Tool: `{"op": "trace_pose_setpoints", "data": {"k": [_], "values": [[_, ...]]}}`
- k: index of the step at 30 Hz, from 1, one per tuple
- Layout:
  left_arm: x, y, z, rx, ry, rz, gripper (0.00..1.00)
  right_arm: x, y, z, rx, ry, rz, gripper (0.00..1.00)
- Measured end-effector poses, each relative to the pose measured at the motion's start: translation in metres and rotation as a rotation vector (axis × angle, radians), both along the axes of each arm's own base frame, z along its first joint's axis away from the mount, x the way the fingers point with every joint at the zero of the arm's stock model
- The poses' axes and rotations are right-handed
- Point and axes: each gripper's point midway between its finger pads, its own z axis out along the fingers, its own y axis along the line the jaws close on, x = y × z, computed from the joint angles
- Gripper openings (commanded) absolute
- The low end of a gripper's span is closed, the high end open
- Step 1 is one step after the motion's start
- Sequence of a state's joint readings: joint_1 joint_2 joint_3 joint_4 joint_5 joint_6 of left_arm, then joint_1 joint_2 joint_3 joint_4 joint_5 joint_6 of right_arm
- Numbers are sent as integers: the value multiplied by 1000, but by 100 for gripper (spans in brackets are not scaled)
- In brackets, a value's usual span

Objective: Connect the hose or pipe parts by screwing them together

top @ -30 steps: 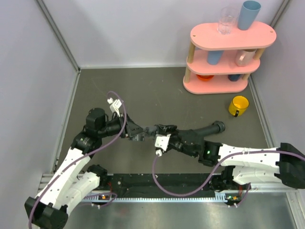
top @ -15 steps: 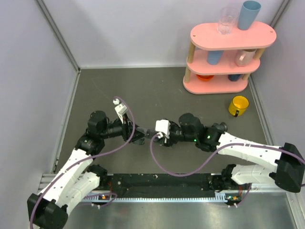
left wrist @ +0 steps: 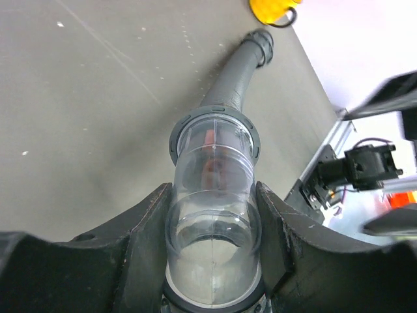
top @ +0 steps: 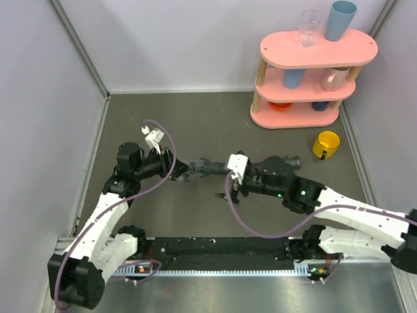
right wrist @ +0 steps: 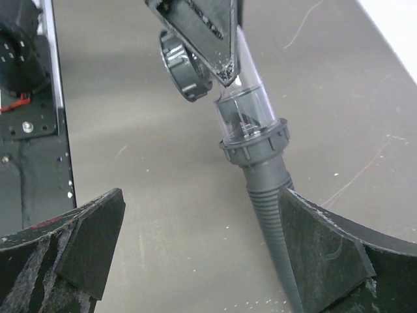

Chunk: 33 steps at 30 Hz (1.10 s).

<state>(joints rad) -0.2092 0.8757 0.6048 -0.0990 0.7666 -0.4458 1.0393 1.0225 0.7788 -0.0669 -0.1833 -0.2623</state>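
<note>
A clear elbow fitting (left wrist: 212, 189) with dark-grey ring nuts sits between my left gripper's (left wrist: 213, 195) jaws, which are shut on it. The far ring nut (left wrist: 177, 140) joins it to the dark ribbed hose (left wrist: 231, 72), whose other cuff lies near a yellow mug. My right gripper (right wrist: 199, 215) stands wide open above the hose (right wrist: 270, 215), just behind the ring nut (right wrist: 255, 147). The hose runs close along one finger (right wrist: 326, 261). From above, left gripper (top: 182, 171) and right gripper (top: 220, 175) face each other, and the right arm hides most of the hose (top: 207, 164).
A pink three-tier shelf (top: 313, 52) with cups and a glass stands at the far right. The yellow mug (top: 326, 144) sits in front of it, near the hose's far cuff (top: 294, 160). A black rail (top: 221, 251) runs along the near edge. Grey walls enclose the table.
The right gripper's jaws have spread wide and let go of the hose end. The left gripper and the joined parts have shifted a little toward the far side, and both wrists have rolled.
</note>
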Motion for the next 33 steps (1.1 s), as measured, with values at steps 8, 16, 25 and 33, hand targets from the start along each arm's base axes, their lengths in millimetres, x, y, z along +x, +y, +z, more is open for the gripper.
{"op": "trace_pose_setpoints", "data": {"k": [8, 16, 25, 33], "values": [[44, 26, -45, 29, 199, 162, 13, 0, -36, 37, 150, 18, -163, 99], [65, 31, -82, -29, 448, 214, 37, 11, -56, 25, 142, 114, -332, 99], [60, 45, -111, 24, 526, 329, 99, 43, -84, 11, 64, 126, -611, 99], [48, 77, -145, 167, 644, 508, 99, 50, -97, 19, 86, 161, -734, 99]]}}
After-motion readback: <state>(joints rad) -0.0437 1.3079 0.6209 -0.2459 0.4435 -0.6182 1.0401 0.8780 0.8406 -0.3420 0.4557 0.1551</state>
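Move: Below the left hand, which still holds the clear elbow, the table spot for it lies about 18 cm down, 3 cm ahead and 4 cm left; the collar joining elbow to hose is 8 cm right and 2 cm ahead, nearly level. From the empty right hand, the hose's middle is some 12 cm ahead, 10 cm right and 13 cm down, the collar 8 cm ahead and 8 cm left, slightly lower. Lowering the clear elbow some 15 cm to the table, the left hand first swings about 6 cm forward, then drifts left, its fingers tipping down and turning counter-clockwise; near the bottom they open wide and let go. The open, empty right hand backs away from the collar, rising a little, then going about 10 cm right and 5 cm forward while turning some 40 degrees clockwise. ##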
